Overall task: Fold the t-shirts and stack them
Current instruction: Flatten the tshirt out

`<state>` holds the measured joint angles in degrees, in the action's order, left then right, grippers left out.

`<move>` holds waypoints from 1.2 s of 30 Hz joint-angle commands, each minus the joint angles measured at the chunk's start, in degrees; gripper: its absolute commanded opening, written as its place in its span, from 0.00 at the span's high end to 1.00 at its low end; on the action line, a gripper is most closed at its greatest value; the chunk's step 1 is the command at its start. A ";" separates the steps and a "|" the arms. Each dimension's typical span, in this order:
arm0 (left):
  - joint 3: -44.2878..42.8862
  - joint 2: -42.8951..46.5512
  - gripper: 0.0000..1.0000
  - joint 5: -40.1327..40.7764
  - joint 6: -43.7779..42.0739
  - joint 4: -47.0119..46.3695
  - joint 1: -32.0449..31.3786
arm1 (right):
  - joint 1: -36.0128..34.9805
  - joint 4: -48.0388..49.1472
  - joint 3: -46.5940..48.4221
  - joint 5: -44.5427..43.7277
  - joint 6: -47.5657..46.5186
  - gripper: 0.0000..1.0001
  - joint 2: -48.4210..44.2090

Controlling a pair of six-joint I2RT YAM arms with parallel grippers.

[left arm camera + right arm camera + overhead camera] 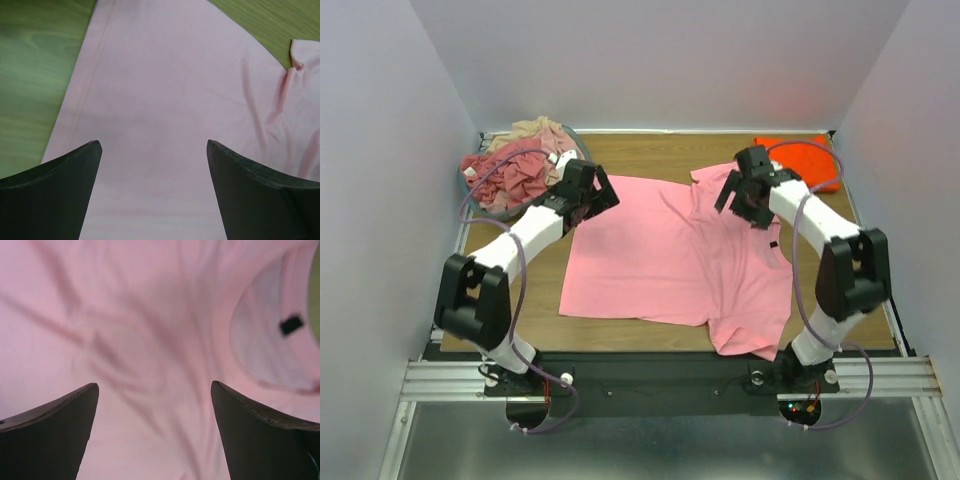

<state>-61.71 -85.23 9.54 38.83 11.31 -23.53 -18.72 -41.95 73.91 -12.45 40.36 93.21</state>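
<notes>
A light pink t-shirt [670, 255] lies spread flat in the middle of the table, collar to the right. My left gripper [601, 200] is open and empty over the shirt's far left corner; in the left wrist view [152, 145] the pink cloth [165, 90] lies between its fingers. My right gripper [735, 205] is open and empty over the shirt near the collar; in the right wrist view [154, 386] wrinkled pink cloth [150, 340] and the collar [225, 340] show below. A folded bright orange t-shirt [813, 158] lies at the far right.
A grey-blue oval basket [470, 195] at the far left holds crumpled dusty rose [515, 175] and beige [532, 130] shirts. Grey walls close in the table on three sides. Bare wood [650, 155] shows behind the pink shirt.
</notes>
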 commanded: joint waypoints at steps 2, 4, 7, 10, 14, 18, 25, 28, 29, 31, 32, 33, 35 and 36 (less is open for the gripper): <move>-11.29 -11.59 0.02 3.46 -6.83 1.78 0.15 | 6.67 6.00 17.87 0.39 -13.52 0.00 16.09; -14.64 -14.51 0.02 3.03 -8.32 1.79 0.24 | 6.86 5.92 24.41 2.15 -16.79 0.00 24.80; -17.12 -19.35 0.02 3.20 -9.56 1.52 0.85 | 6.86 5.92 32.76 4.10 -21.62 0.00 31.66; -20.63 -22.87 0.02 2.68 -10.87 1.44 2.43 | 6.94 5.83 45.23 2.43 -25.58 0.00 39.58; -23.00 -26.65 0.02 1.27 -12.02 0.64 4.19 | 7.12 5.92 50.80 1.11 -27.79 0.00 46.26; -25.73 -31.48 0.02 1.53 -11.67 2.22 4.46 | 7.21 5.92 55.90 0.67 -29.98 0.00 52.49; -31.44 -37.54 0.02 2.68 -10.97 4.77 6.30 | 7.21 6.01 64.42 2.25 -33.94 0.00 59.45; -34.61 -40.18 0.02 2.15 -10.88 5.65 7.53 | 7.21 6.62 66.62 3.83 -35.43 0.00 61.74; -36.01 -41.32 0.02 1.37 -11.14 5.74 7.97 | 7.21 7.32 67.50 5.31 -36.39 0.00 62.18; -38.29 -42.38 0.02 0.48 -11.58 5.83 8.15 | 7.21 8.28 67.51 6.20 -37.19 0.00 62.18; -39.09 -42.73 0.02 -0.04 -11.67 6.00 8.15 | 7.21 8.64 67.42 6.64 -37.63 0.00 62.09; -39.79 -43.26 0.01 -0.31 -11.84 6.18 8.06 | 7.21 9.08 67.51 6.39 -38.16 0.00 61.66; -41.37 -43.18 0.02 -0.84 -12.20 6.62 8.15 | 7.21 9.35 67.51 5.77 -38.42 0.00 60.87; -41.64 -42.22 0.02 -1.36 -12.28 6.71 8.06 | 7.21 9.35 67.51 5.07 -38.51 0.00 60.17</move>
<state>-100.29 -128.31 9.67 27.86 16.21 -16.14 -11.70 -33.39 140.90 -8.05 4.45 152.42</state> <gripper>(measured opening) 0.985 0.997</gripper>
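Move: The left hand's landing spot, the t-shirt's far left part, is about 12 cm ahead, 1 cm to its left and 11 cm below. The laundry basket's middle is some 13 cm ahead and 22 cm left. For the right hand, the t-shirt's far right sleeve part is roughly 22 cm ahead, 1 cm right and 9 cm down; the folded orange t-shirt sits about 22 cm ahead and 21 cm right, the black neck tag level with the hand and 11 cm right. Both open grippers come down onto the pink t-shirt's far part and press on it with their fingertips, pushing the cloth outward towards the table's far edge. The right reaches about 28 cm forward while sinking 8 cm, turning some 25 degrees counter-clockwise; the left goes about 16 cm forward and 11 cm down, beside the basket. Each sinks mostly early, then slides outward nearly level. ##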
